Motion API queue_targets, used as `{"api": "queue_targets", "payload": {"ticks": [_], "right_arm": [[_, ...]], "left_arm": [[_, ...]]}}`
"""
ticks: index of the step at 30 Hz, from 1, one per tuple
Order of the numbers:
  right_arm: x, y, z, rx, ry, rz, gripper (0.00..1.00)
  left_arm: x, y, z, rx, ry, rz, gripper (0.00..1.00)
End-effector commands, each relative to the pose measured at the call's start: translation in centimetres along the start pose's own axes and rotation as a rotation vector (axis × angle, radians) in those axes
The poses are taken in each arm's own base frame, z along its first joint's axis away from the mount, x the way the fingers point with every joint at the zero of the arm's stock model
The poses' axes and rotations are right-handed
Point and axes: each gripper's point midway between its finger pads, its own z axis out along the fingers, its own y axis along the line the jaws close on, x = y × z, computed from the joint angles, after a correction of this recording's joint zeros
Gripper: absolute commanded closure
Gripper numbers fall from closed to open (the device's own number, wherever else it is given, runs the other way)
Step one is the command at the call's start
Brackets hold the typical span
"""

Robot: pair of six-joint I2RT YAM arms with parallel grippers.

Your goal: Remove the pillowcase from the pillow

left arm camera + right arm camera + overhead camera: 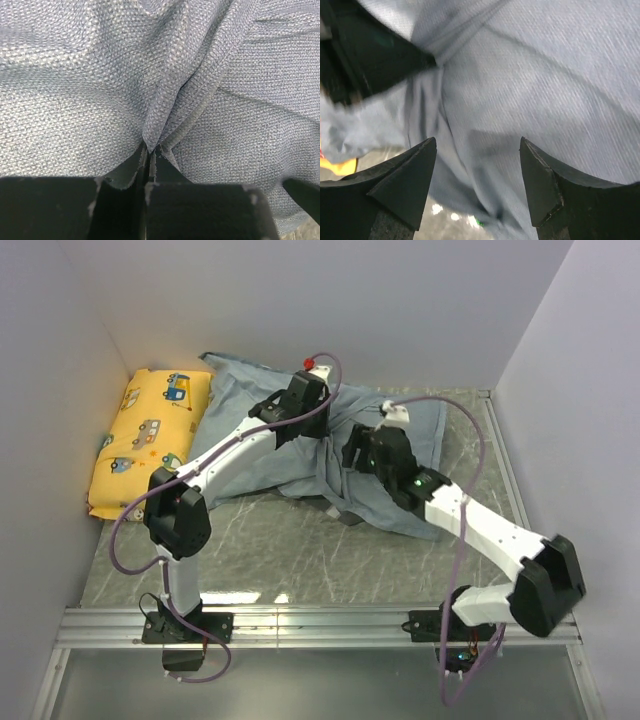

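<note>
The grey-blue pillowcase (300, 465) lies rumpled across the back middle of the table. The pillow lies to its left. My left gripper (305, 415) holds up the cloth near its back edge. In the left wrist view the left gripper (150, 150) is shut, with a raised fold of the pillowcase (100, 85) pinched between its fingers. My right gripper (357, 455) hovers just to the right of it. From its own wrist, the right gripper (478, 145) stands open above the pillowcase (540, 85), with nothing between its fingers.
The yellow pillow (150, 440) printed with cartoon vehicles lies against the left wall, touching the cloth's left edge. White walls close in the left, back and right. Marbled grey tabletop (270, 550) shows in front of the cloth. Cables loop over both arms.
</note>
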Motion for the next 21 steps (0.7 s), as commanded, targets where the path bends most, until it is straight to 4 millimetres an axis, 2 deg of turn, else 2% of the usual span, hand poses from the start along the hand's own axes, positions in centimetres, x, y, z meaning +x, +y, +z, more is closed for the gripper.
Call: {"api": "queue_targets", "payload": {"ticks": [1, 3, 4, 7, 9, 11, 13, 14, 17, 19, 21], "right_arm": [[0.4, -0.1, 2.1, 0.069, 0.077, -0.079, 0.26], [-0.3, 0.4, 3.0, 0.08, 0.079, -0.097, 0.26], [0.5, 0.2, 3.9, 0.099, 0.102, -0.113, 0.26], [1.1, -0.5, 5.2, 0.152, 0.139, -0.162, 0.38], [1.2, -1.9, 5.5, 0.195, 0.151, -0.171, 0.52], [1.0, -2.5, 5.3, 0.19, 0.152, -0.16, 0.66], [0.4, -3.6, 4.9, 0.201, 0.142, -0.147, 0.75], [0.2, -3.8, 4.7, 0.206, 0.138, -0.144, 0.84], [-1.2, -5.2, 3.7, 0.239, 0.109, -0.133, 0.92], [-2.0, -6.4, 2.7, 0.28, 0.087, -0.124, 0.94], [-2.3, -8.6, 2.2, 0.335, 0.085, -0.105, 0.95]], "left_arm": [[-1.9, 0.6, -1.8, -0.01, -0.057, -0.027, 1.0], [-1.7, 0.9, -1.7, -0.017, -0.053, -0.03, 1.0], [-1.6, 0.9, -1.7, -0.018, -0.051, -0.03, 1.0], [-1.9, 1.5, -1.9, -0.03, -0.055, -0.037, 1.0], [-2.5, 2.2, -2.1, -0.041, -0.065, -0.047, 1.0], [-2.8, 2.9, -2.3, -0.052, -0.069, -0.052, 0.98], [-3.2, 3.2, -2.7, -0.056, -0.076, -0.053, 0.96], [-3.3, 3.5, -2.9, -0.058, -0.076, -0.055, 0.95], [-3.8, 4.1, -3.3, -0.066, -0.088, -0.067, 0.93], [-3.8, 4.5, -3.4, -0.076, -0.087, -0.072, 0.93], [-3.5, 5.8, -3.2, -0.108, -0.077, -0.089, 0.94]]}}
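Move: The left hand already pinches the bunched pillowcase. The fold that the open right hand will shut on lies about 4 cm ahead of the right hand, 1 cm to its left and 5 cm lower; from the left hand it is roughly 5 cm right, 1 cm back and 4 cm down. A dark patch of the case's edge shows some 9 cm back and 3 cm left of the right hand, 11 cm below. The yellow pillow is about 38 cm left of the left hand, 2 cm back and 8 cm down. Forward and down, about 5 cm each, the right hand reaches to the fold beside the left hand's grip, rolling and tipping slightly, and shuts on the cloth. It then draws right some 5 cm, rising a little. The left hand keeps its pinch and pulls the other way, left and slightly forward, so the two hands part. ##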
